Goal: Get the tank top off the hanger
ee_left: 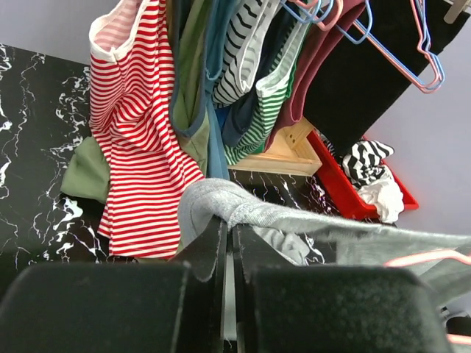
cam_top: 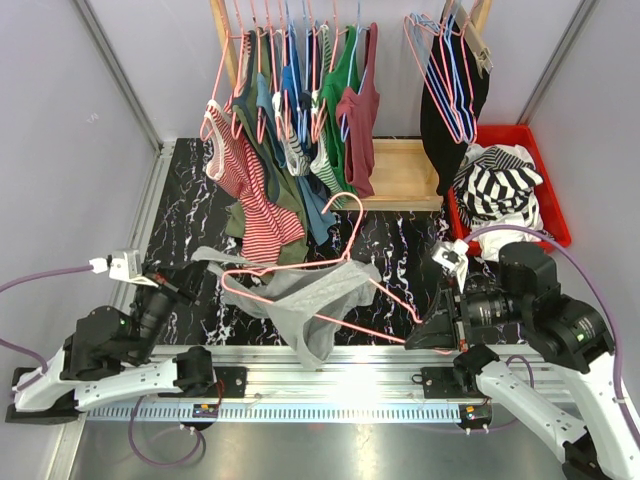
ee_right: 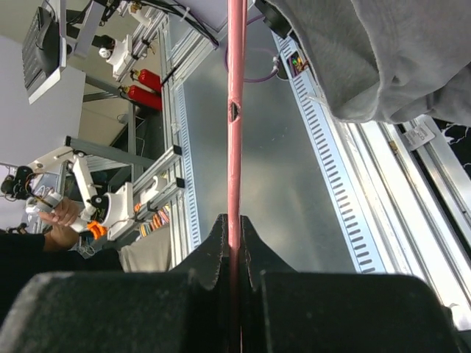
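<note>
A grey tank top (cam_top: 320,295) is draped over a pink wire hanger (cam_top: 383,272) that lies low above the black marbled table. My left gripper (cam_top: 190,272) is at the garment's left end. In the left wrist view it (ee_left: 229,224) is shut on a grey strap of the tank top (ee_left: 294,217), which stretches away to the right. My right gripper (cam_top: 412,342) is at the hanger's lower right corner. The right wrist view shows it (ee_right: 235,220) shut on the hanger's pink wire (ee_right: 235,110), with the grey tank top (ee_right: 383,59) hanging at upper right.
A rack of hung garments stands at the back, among them a red-striped top (cam_top: 250,190) and a black one (cam_top: 450,110). A red bin (cam_top: 555,215) with striped clothes sits at the back right. A wooden base (cam_top: 405,175) lies under the rack. An aluminium rail (cam_top: 330,360) runs along the near edge.
</note>
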Tool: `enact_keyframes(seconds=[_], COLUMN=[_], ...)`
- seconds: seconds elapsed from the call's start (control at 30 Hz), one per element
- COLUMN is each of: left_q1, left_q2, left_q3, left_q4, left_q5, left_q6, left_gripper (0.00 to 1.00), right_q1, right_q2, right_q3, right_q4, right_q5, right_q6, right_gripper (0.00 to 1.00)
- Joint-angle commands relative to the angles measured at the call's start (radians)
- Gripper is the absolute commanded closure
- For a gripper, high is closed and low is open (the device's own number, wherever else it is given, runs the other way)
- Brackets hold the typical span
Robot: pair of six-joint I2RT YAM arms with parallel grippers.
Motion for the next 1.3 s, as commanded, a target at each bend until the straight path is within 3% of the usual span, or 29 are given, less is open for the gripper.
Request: enact_keyframes(seconds=[0.0,0.1,0.13,0.23,0.3,0.33,0.4,0.5,0.67,0.77,1.03,1.13,1.23,1.27], left_q1=[0.004,0.002,0.002,0.004,0.002,0.004,0.004,0.002,0.002,0.004,0.002,0.002,0.004,0.004], left_q2=[0.030,0.097,0.133,0.170,0.170,0.159,0.127,0.058,-0.042,-0.027,0.015,0.041,0.044,0.024], left_q3=[0.028,0.046,0.045,0.040,0.037,0.034,0.017,0.009,0.069,0.120,0.204,0.207,0.191,0.181], left_q4=[-0.012,-0.057,-0.058,-0.057,-0.058,-0.052,-0.034,-0.034,-0.202,-0.293,-0.400,-0.399,-0.338,-0.307], left_q5=[0.060,0.247,0.299,0.459,0.535,0.560,0.644,0.650,0.505,0.473,0.373,0.407,0.566,0.709], left_q6=[-0.037,-0.085,-0.093,-0.134,-0.149,-0.151,-0.149,-0.169,-0.195,-0.189,-0.146,-0.097,-0.022,-0.010], left_gripper=[1.00,0.88,0.71,0.41,0.28,0.14,0.01,0.01,0.01,0.01,0.01,0.01,0.01,0.01], right_q1=[0.010,0.012,0.012,0.012,0.012,0.012,0.012,0.012,0.012,0.044,0.232,0.294,0.325,0.332], right_q2=[-0.008,-0.017,-0.024,-0.060,-0.083,-0.087,-0.092,-0.055,0.049,0.071,0.118,0.147,0.178,0.187], right_q3=[0.070,0.101,0.102,0.087,0.073,0.064,0.058,0.067,0.108,0.124,0.102,0.104,0.133,0.138], right_q4=[0.025,0.061,0.098,0.147,0.161,0.172,0.172,0.128,-0.015,-0.043,-0.095,-0.101,-0.118,-0.120], right_q5=[0.068,0.290,0.346,0.590,0.680,0.693,0.696,0.577,0.287,0.201,0.156,0.176,0.201,0.216], right_q6=[-0.031,0.005,0.014,0.068,0.078,0.080,0.072,0.023,-0.069,-0.078,-0.098,-0.106,-0.123,-0.126], right_gripper=[1.00,1.00,1.00,1.00,1.00,1.00,1.00,1.00,1.00,1.00,1.00,1.00,1.00,1.00])
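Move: The left hand, fingers shut, holds the pulled-out strap of the grey tank top, whose bulk lies about 21 cm to its right, 6 cm back and 6 cm lower; the hanger's left end is some 6 cm right and 3 cm back, about level. The red-striped tank top hangs roughly 23 cm ahead, 9 cm right, somewhat below. The right hand grips the hanger's right end, with the grey top's bulk about 20 cm to its left, 8 cm ahead and 5 cm below. The left fingers let go of the grey tank top, opening wide as the hand swings right about 10 cm and draws back, turning some 30 degrees clockwise; it then returns left about 7 cm, still open. The right hand keeps its pinch on the hanger, swinging it forward 8 cm with a clockwise turn, then back about 9 cm, slightly down, turning it about 40 degrees counter-clockwise. ##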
